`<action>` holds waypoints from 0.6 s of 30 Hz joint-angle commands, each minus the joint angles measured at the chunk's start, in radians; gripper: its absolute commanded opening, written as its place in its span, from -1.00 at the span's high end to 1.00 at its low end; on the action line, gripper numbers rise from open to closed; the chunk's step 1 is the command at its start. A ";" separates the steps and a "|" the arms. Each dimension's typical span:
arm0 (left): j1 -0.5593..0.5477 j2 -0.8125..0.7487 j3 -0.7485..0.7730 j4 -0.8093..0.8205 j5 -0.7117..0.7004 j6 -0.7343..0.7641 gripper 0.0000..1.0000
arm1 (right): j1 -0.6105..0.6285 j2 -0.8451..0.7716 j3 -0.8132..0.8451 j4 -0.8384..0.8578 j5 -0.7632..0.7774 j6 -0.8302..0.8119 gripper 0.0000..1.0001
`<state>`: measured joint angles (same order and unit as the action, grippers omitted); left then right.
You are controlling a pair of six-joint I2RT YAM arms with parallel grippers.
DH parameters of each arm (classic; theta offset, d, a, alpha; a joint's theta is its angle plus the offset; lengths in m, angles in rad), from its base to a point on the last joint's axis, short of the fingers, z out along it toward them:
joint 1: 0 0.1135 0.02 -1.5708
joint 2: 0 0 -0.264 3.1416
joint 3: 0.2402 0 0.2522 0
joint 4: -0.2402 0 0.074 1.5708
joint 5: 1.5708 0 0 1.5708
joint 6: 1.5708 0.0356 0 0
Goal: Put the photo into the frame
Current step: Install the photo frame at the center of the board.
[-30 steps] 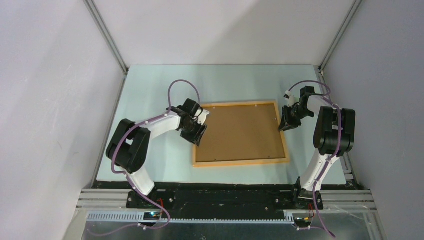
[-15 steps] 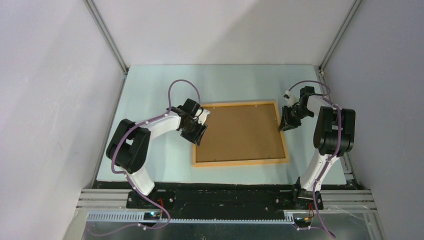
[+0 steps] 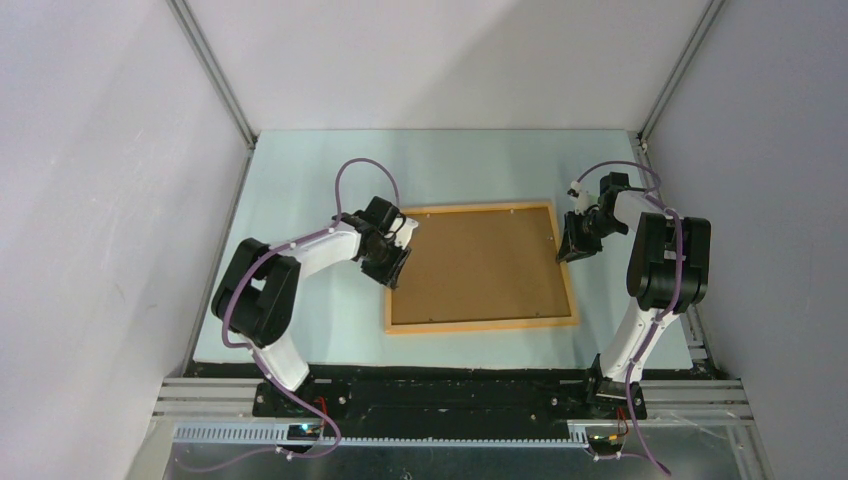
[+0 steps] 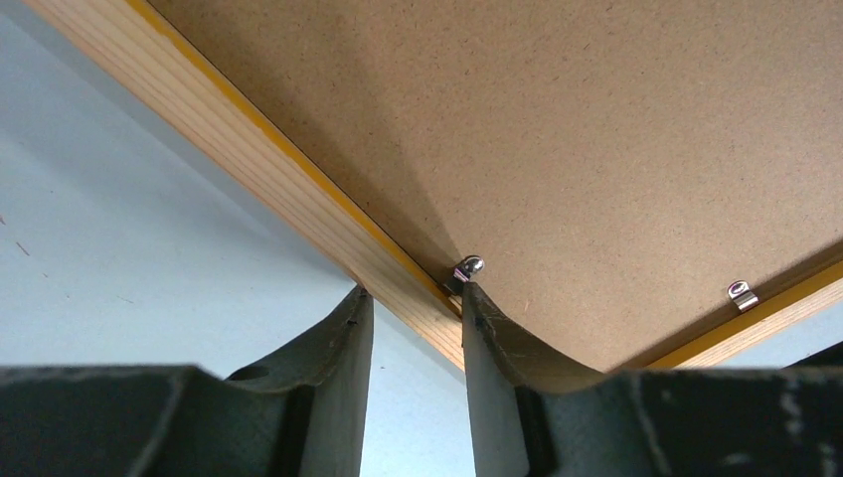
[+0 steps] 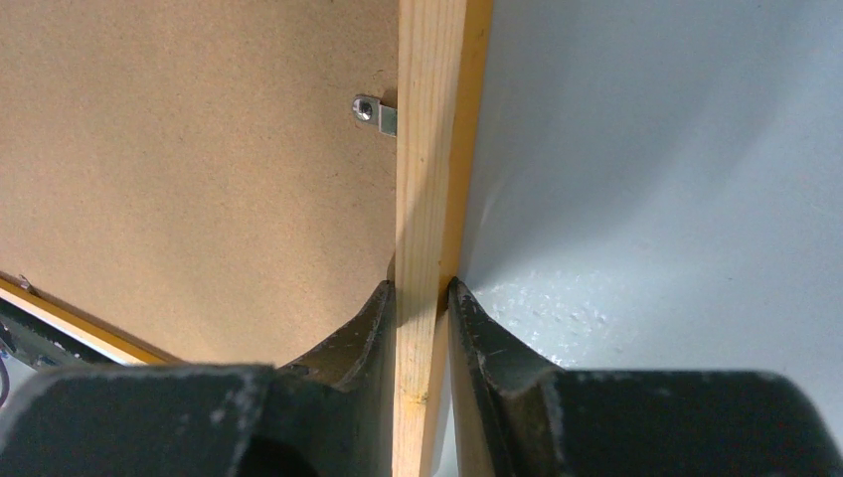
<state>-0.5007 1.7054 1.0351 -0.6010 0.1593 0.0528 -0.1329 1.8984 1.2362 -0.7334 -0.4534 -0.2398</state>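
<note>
The light-orange wooden frame lies face down on the table, with a brown backing board filling it. The photo is hidden. My left gripper is at the frame's left rail. It is open, one fingertip at the rail's outer edge and the other against a small metal clip. My right gripper is shut on the right rail, one finger on each side of the wood.
More metal clips sit along the inner edge of the frame. The frame rests on a pale blue mat, with grey walls on three sides. Both arm bases stand at the near edge.
The left jaws have narrowed around the left rail and clip. The right gripper and the frame have not moved.
</note>
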 commanded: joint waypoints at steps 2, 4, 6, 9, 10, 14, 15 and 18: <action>-0.009 -0.012 0.007 0.046 0.002 0.025 0.25 | 0.019 0.000 -0.001 -0.006 -0.060 0.009 0.96; -0.009 -0.012 0.008 0.045 0.002 0.026 0.23 | 0.019 -0.002 -0.001 -0.006 -0.062 0.010 0.96; -0.009 -0.015 0.008 0.044 0.002 0.026 0.13 | 0.019 -0.001 -0.001 -0.006 -0.061 0.010 0.96; -0.009 -0.019 0.008 0.044 -0.005 0.027 -0.04 | 0.019 -0.004 -0.001 -0.006 -0.060 0.010 0.96; -0.008 -0.021 0.008 0.044 -0.009 0.027 -0.11 | 0.019 -0.005 -0.001 -0.006 -0.060 0.010 0.95; -0.007 -0.031 0.008 0.044 -0.020 0.030 -0.25 | 0.019 -0.007 0.000 -0.005 -0.059 0.012 0.91; -0.007 -0.033 0.008 0.045 -0.025 0.032 -0.28 | 0.019 -0.007 -0.001 -0.004 -0.058 0.012 0.90; -0.007 -0.046 0.009 0.044 -0.036 0.035 -0.32 | 0.018 -0.009 -0.001 -0.004 -0.058 0.011 0.86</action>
<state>-0.5037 1.7050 1.0351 -0.5838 0.1497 0.0624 -0.1276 1.8984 1.2362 -0.7330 -0.4538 -0.2394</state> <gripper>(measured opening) 0.652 0.251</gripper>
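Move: The frame's left rail is between the left fingers; the frame's middle lies about 19 cm right and 4 cm ahead of this hand. A metal clip sits roughly 1 cm ahead and 1 cm right of the left hand, a near-side clip some 7 cm back and 8 cm right. From the right hand, which grips the right rail, the frame's middle is about 17 cm left and 1 cm back, with a right-side clip 4 cm ahead and 1 cm left. Left fingers open about a quarter of their range, releasing the left rail almost in place; right keeps its pinch. ##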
